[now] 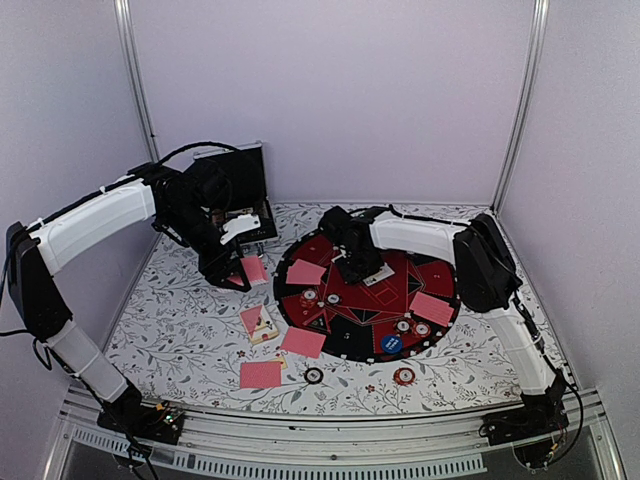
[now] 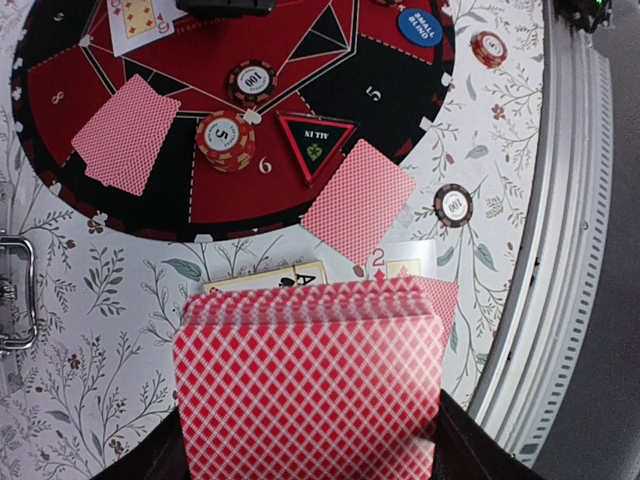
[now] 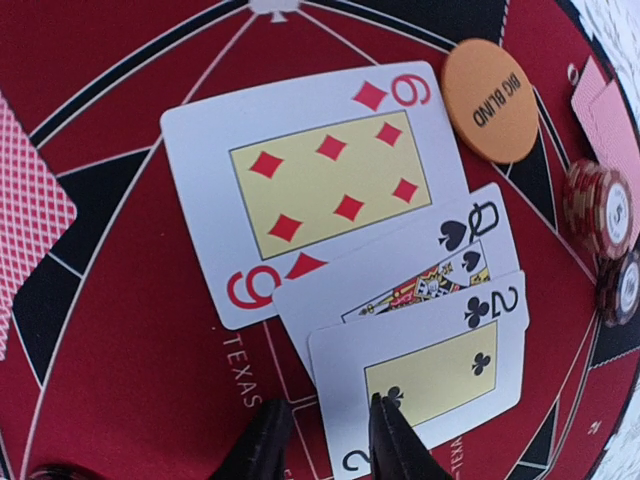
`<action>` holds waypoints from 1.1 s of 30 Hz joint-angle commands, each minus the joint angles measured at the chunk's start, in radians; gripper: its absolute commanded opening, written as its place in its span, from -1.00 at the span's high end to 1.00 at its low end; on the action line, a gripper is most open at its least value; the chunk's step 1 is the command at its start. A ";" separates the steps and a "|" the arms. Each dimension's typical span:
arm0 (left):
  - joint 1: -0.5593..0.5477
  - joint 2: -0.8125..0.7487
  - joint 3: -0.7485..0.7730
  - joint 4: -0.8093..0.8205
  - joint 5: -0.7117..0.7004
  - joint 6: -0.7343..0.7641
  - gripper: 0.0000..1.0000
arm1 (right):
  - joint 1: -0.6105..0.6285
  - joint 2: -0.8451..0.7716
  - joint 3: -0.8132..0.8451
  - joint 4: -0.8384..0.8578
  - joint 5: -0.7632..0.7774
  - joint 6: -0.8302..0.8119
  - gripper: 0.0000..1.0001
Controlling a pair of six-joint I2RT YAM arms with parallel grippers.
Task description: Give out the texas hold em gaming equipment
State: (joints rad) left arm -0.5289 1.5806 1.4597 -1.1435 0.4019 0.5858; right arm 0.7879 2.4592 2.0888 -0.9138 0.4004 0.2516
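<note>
My left gripper [image 1: 232, 268] hangs left of the round mat, shut on the deck of red-backed playing cards [image 2: 310, 385], which fills the lower left wrist view. My right gripper [image 3: 328, 440] stands open low over the mat's middle; one finger lies over the corner of a face-up two of clubs [image 3: 430, 365], the other over bare mat. That card overlaps a queen of spades [image 3: 430, 268] and a six of diamonds [image 3: 310, 190]. Face-down singles [image 1: 306, 272] [image 1: 432, 308] [image 1: 303, 342] [image 1: 260, 374] lie around. Chip stacks [image 2: 225, 140] [image 2: 251, 82] sit on the mat; single chips [image 1: 314, 375] [image 1: 404, 376] lie off it.
The black-and-red mat [image 1: 350, 335] carries an orange big blind button [image 3: 490, 100], a blue small blind button [image 2: 419, 27] and a triangular all-in marker [image 2: 316, 145]. Face-up cards [image 2: 270, 280] lie under the deck. The black chip case [image 1: 240, 190] stands open at the back left.
</note>
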 commanded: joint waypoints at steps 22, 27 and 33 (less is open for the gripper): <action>0.009 -0.048 -0.012 0.029 0.022 -0.026 1.00 | -0.167 -0.554 -0.448 0.694 -1.015 0.401 -0.98; 0.007 -0.055 -0.025 0.037 0.018 -0.027 1.00 | -0.088 -0.472 -0.470 0.829 -1.109 0.498 -0.98; 0.007 -0.060 -0.032 0.055 -0.004 -0.023 1.00 | -0.010 -0.361 -0.413 0.904 -1.144 0.598 -0.98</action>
State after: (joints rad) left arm -0.5289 1.5455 1.4357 -1.1213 0.4034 0.5674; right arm 0.7429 2.0235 1.6302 -0.0933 -0.6769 0.7528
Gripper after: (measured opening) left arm 0.657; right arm 0.989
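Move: The deck in the left gripper is the right hand's next goal: some 24 cm to its left, 15 cm back and 15 cm above it; from the left hand point the deck's middle lies about 2 cm to the right and 1 cm below. The just-placed two of clubs is about 3 cm ahead, 2 cm right and 2 cm below the right hand; at table level too, the six of diamonds lies 7 cm ahead and 3 cm left, the pink face-down pair 12 cm left and 3 cm ahead. The two of clubs is left lying as the already parting fingers of the right hand open wide and rise clear, about 20 cm nearly straight up. From there the hand sweeps some 12 cm left and 8 cm back towards the deck, rolling about 75 degrees in all so that the fingers swing from pointing down to pointing left. The left gripper keeps its hold on the deck, practically still. ##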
